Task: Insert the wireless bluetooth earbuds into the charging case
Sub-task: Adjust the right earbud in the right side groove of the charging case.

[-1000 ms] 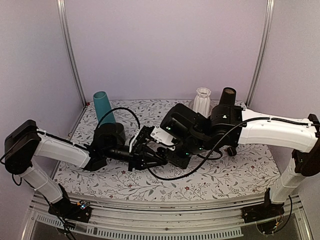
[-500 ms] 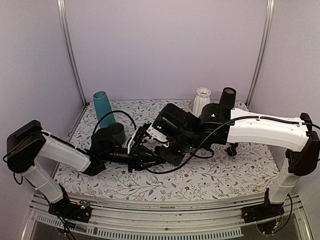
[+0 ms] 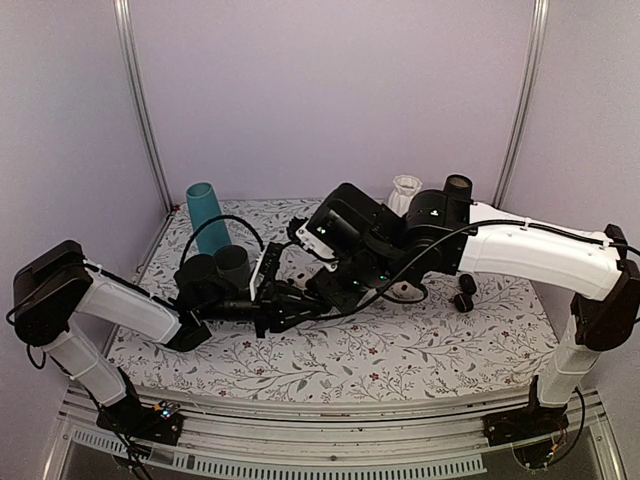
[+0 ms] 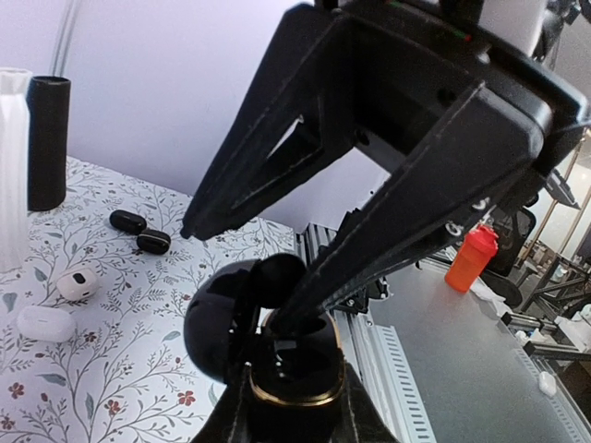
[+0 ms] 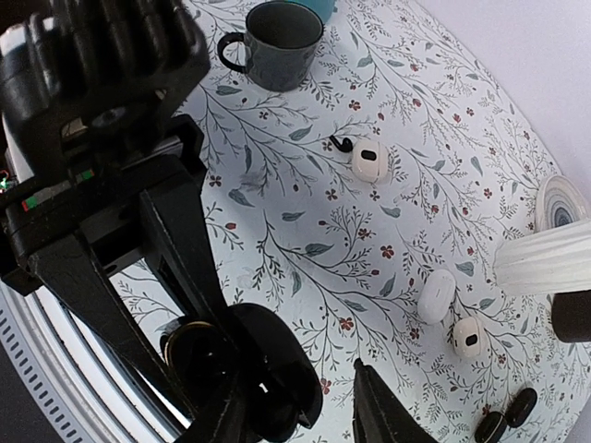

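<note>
The charging case (image 4: 288, 367) is glossy black with a gold rim, and its lid (image 4: 217, 323) stands swung open to the left. My left gripper (image 4: 291, 413) is shut on its lower half and holds it above the table. My right gripper (image 4: 235, 277) hangs over it with its jaws apart. One fingertip sits at the case's mouth and the other stands beyond the lid. In the right wrist view the case (image 5: 263, 378) lies between my right fingers (image 5: 367, 406). Two black earbuds (image 4: 138, 231) lie side by side on the table at the far right (image 3: 465, 292). The case's inside is too dark to read.
A grey mug (image 3: 232, 265) and a teal cup (image 3: 205, 215) stand at the back left. At the back right are a white ribbed vase (image 3: 405, 190) and a black cylinder (image 3: 457, 190). White pebble-shaped cases (image 5: 436, 295) (image 5: 369, 159) (image 5: 469, 337) lie mid-table.
My right gripper has opened wider and its arm has swung left and back. The left gripper, with the case, shifted slightly. Both black earbuds now show at the right.
</note>
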You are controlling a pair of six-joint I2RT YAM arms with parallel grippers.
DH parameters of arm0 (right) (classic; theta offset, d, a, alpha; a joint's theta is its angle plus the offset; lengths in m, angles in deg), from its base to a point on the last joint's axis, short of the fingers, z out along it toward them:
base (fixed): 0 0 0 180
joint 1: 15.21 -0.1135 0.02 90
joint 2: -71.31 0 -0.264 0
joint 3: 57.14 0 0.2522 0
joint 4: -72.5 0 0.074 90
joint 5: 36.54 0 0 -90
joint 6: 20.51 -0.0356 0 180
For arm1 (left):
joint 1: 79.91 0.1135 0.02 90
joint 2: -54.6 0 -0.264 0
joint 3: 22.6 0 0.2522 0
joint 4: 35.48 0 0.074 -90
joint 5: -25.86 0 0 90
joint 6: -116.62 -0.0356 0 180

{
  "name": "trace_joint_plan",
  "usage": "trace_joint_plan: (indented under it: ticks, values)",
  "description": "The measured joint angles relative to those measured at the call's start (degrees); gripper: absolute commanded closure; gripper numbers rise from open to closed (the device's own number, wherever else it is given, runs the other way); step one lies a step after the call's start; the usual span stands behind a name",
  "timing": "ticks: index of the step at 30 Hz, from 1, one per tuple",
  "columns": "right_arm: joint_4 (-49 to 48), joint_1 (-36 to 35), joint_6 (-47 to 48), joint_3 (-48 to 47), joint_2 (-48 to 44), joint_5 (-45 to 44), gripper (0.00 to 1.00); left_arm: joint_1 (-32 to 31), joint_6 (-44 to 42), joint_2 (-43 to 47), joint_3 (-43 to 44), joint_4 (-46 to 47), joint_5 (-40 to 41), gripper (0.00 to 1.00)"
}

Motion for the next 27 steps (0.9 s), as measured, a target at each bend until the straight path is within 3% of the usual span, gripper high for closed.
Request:
trace_joint_plan:
  ticks: [16,27]
  values:
    - [-5.73,1.73,-3.82,0.48,-1.51,2.27,0.40,-0.02,0.33,0.02,0.22,3.58,1.55,1.00]
    - [-17.97,7.13,-9.01,13.64,-14.75,11.89,0.25,-0.02,0.48,0.13,0.79,4.39,2.19,1.00]
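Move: The open charging case is in the left gripper, its middle about 2 cm to the right of that hand's point and 1 cm above. From the right hand, with one finger at the case's opening, the case lies roughly 3 cm left, 1 cm back and 1 cm below. On the table some 20 cm below the right hand, the white oval case stands about 24 cm ahead and 11 cm right, the white box about 27 cm ahead and 6 cm left. Draw the right finger out of the open charging case: lift the right gripper about 6 cm, easing slightly forward and left at first, then swinging right, away from the case. Spread its fingers on the way and roll its left side up some 25 degrees, so they point flatter and more to the left. Keep the left grip on the case and raise it about 2 cm. ##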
